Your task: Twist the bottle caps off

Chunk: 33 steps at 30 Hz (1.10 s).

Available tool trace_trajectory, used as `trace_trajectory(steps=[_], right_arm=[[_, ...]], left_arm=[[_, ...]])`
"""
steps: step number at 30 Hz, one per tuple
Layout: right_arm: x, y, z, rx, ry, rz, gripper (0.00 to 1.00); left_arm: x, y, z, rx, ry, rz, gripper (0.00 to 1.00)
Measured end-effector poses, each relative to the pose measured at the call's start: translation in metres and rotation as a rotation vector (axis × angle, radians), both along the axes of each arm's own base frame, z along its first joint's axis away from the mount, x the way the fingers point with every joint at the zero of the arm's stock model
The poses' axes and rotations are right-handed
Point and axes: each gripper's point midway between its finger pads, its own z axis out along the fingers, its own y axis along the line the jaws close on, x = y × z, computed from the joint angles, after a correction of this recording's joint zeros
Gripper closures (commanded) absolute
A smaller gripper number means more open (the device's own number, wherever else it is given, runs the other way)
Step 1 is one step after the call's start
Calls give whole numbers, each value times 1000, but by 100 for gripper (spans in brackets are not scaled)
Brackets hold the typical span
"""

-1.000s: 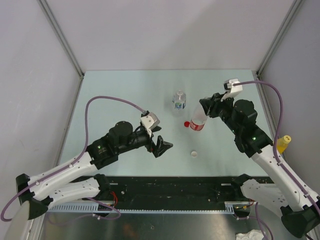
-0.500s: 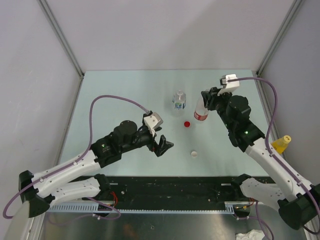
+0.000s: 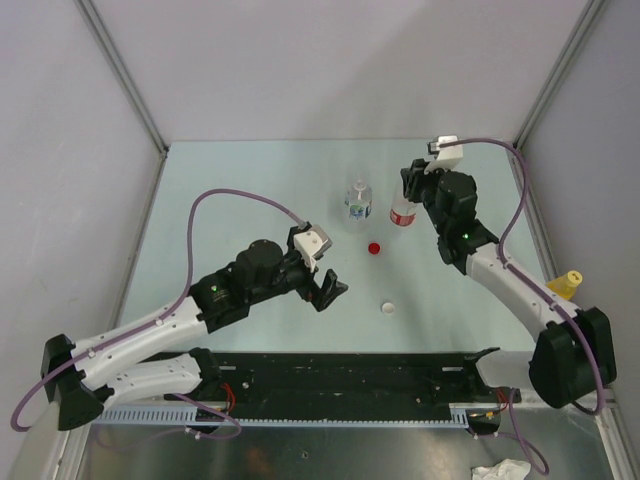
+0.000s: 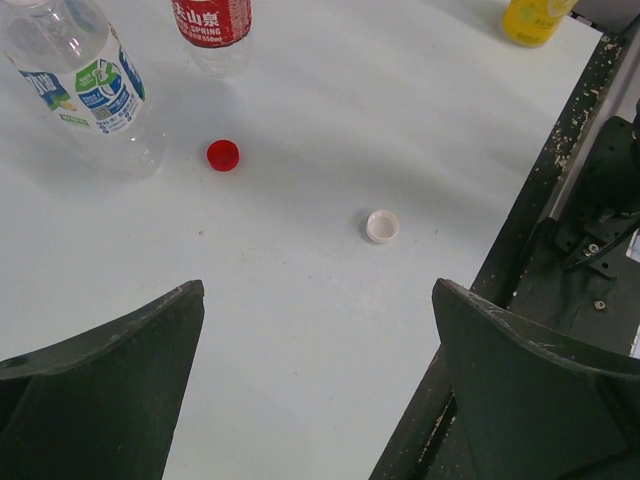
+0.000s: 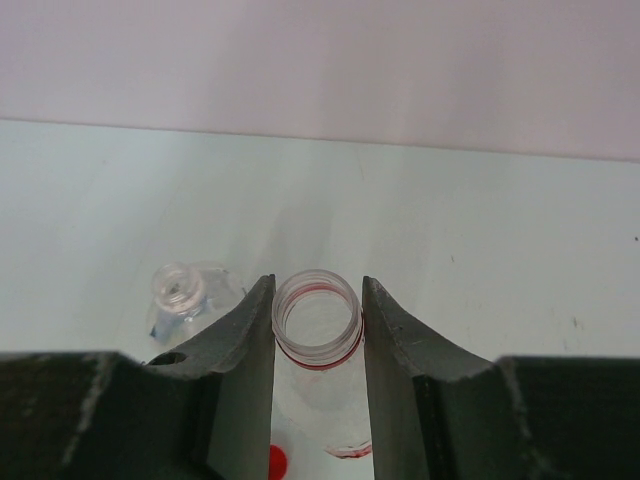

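Note:
My right gripper (image 5: 317, 305) is shut on the open neck of the red-label bottle (image 5: 318, 330), which is held upright above the table at the back right (image 3: 402, 213). To its left stands the blue-green-label bottle (image 3: 358, 200), also uncapped (image 5: 183, 290). The red cap (image 3: 374, 247) lies loose on the table just in front of them (image 4: 223, 154). The white cap (image 3: 388, 308) lies nearer the front (image 4: 382, 226). My left gripper (image 3: 325, 290) hovers open over the table left of the white cap, with nothing between its fingers (image 4: 318, 300). The yellow-liquid bottle (image 3: 567, 285) with its yellow cap on stands far right.
The table's dark front rail (image 3: 350, 375) runs along the near edge, close to the white cap. Grey walls and metal posts (image 3: 125, 80) enclose the back and sides. Cables loop over both arms.
My right gripper has carried the red-label bottle away from the red cap toward the back and turned it from tilted to upright. The left arm has shifted slightly right.

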Motion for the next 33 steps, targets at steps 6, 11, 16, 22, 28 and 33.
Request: trace_trajectory(steps=[6,11,16,22,28,33], right_arm=[[23,-5,-23,26,32,-12,100],[33,5,-40,38,55,15,100],[35,14,-57,30,90,28,84],[29,29,-61,9,99,65,50],[23,37,-62,-10,106,87,15],[12,33,-41,-3,78,87,6]], left_arm=[[2,1,-1,6,-4,8,0],[2,1,-1,5,-3,8,1],[2,1,-1,5,-3,8,1],[2,1,-1,4,-1,9,1],[2,1,-1,4,-1,9,1],[1,1,-1,3,-1,8,1]])
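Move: The right gripper already holds the capless red-label bottle by its neck, in the air. Its standing spot on the table is about 3 cm ahead, 3 cm left and some 26 cm below this hand. The blue-label bottle stands roughly 8 cm left of that spot and 3 cm farther out; the red cap lies about 4 cm left of it and 4 cm nearer. From the idle left gripper the spot is some 24 cm ahead, 12 cm right and 21 cm below. Lower the right gripper about 6 cm with the held bottle, first reaching some 3.5 cm forward, then easing about 4 cm left towards the blue-label bottle and tipping the fingers slightly down, to set the bottle on the table. Then open the fingers wide to let go of the neck, and start back and up by about 2 cm. ##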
